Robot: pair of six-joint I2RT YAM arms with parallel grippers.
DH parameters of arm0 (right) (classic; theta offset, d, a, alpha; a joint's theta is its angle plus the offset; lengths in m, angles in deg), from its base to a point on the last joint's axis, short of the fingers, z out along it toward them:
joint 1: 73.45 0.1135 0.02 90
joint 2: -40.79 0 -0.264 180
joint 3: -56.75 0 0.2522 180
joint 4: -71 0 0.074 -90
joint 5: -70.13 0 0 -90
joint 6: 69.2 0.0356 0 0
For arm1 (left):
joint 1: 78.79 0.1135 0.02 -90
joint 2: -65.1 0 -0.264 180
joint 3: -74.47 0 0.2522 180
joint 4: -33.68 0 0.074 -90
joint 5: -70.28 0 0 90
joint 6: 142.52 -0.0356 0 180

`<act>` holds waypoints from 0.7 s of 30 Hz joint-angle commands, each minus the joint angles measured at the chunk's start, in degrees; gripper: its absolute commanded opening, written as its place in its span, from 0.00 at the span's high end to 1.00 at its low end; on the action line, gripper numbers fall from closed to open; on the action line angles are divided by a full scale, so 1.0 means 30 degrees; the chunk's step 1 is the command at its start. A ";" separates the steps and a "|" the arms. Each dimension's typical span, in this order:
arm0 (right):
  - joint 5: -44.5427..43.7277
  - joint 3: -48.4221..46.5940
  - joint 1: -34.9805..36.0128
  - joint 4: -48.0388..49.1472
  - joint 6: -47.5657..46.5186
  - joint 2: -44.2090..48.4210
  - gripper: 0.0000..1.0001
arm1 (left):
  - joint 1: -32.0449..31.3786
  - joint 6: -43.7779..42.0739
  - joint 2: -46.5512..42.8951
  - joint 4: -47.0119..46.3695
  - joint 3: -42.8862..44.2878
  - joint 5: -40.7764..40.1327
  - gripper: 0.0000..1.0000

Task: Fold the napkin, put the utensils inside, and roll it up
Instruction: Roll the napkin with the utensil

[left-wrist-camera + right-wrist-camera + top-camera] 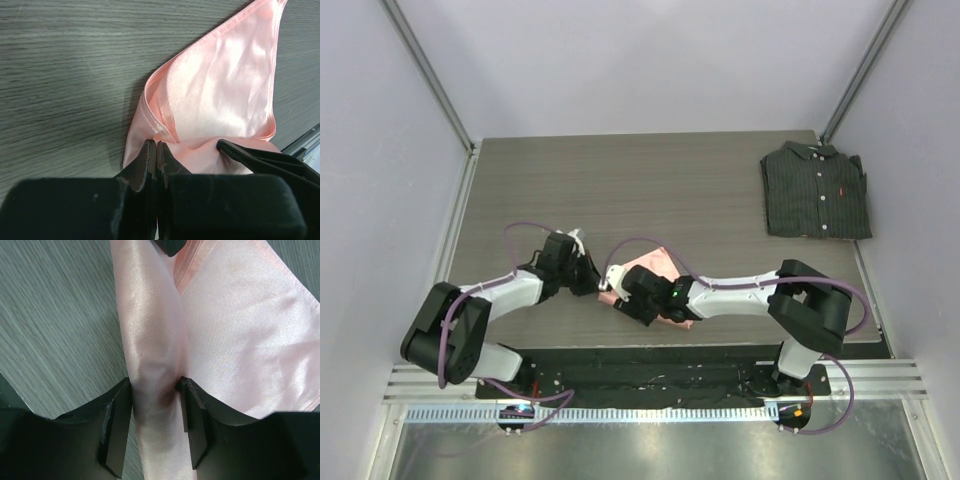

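The salmon-pink satin napkin (648,266) lies partly rolled near the table's front edge, between both arms. My left gripper (156,143) is shut on a folded hem of the napkin (225,90) at the roll's end. My right gripper (155,385) straddles the rolled part of the napkin (150,330), and both pads press against its sides. The flat remainder of the cloth spreads out to the right of the roll in the right wrist view. In the top view the left gripper (594,282) and right gripper (620,290) stand close together. The utensils are hidden.
A dark pinstriped folded shirt (817,190) lies at the table's back right. The grey wood-grain table (620,190) is bounded by white walls at the sides and back. The table's front edge with a black strip (650,355) runs just in front of the napkin.
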 commanded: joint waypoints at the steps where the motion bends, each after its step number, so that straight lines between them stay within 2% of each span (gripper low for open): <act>1: 0.0757 -0.0152 -0.0512 -0.0066 0.0248 -0.1021 0.52 | 0.0014 -0.0578 -0.1158 0.0727 0.0333 0.0053 0.99; 4: 0.1927 -0.0064 -0.0863 -0.0242 0.0599 -0.1315 0.58 | 0.0043 -0.0724 -0.1831 0.1224 0.0479 -0.0503 0.87; 5: 0.2278 -0.0064 -0.0951 -0.0329 0.0774 -0.1374 0.60 | 0.0043 -0.0899 -0.2065 0.1429 0.0596 -0.1113 0.78; 7: 0.4064 0.0053 -0.1361 -0.0360 0.1009 -0.1375 0.64 | 0.0043 -0.1017 -0.3031 0.2161 0.0626 -0.1964 0.70; 8: 0.4823 0.0082 -0.1507 -0.0331 0.1242 -0.1346 0.66 | 0.0043 -0.1105 -0.3382 0.2366 0.0655 -0.2839 0.60; 11: 0.7228 0.0200 -0.2210 -0.0243 0.1595 -0.1345 0.69 | 0.0014 -0.1222 -0.5051 0.3245 0.0422 -0.4133 0.47; 15: 0.9981 0.0316 -0.3206 0.0079 0.2151 -0.1316 0.71 | 0.0043 -0.1660 -0.6635 0.3687 -0.0133 -0.5279 0.46; 21: 1.4494 0.0376 -0.5169 0.1251 0.3411 -0.2103 0.73 | 0.0043 -0.2073 -0.7371 0.2107 -0.1013 -0.3027 0.53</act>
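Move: The left hand holds the left end of the napkin roll in its shut fingers, with the roll's middle some 9 cm to its right and 5 cm back. The right hand's half-open fingers straddle the roll about at its middle, roughly 1 cm below the hand point; from there the flat flap's middle lies about 9 cm ahead and 4 cm right, and the roll's right end some 10 cm right and 3 cm back, both 1 or 2 cm lower. The left hand opens to about half and lets go of the roll's left end, lifting some 6 cm away and drifting 3 to 4 cm to the left as the fingers swing up a little. Meanwhile the right hand stays low over the middle of the roll, narrowing its half-open fingers to squeeze the cloth from both sides, and turns almost 30 degrees so that they lose their forward lean and point more to the left, with only about a centimetre of travel leftwards. ##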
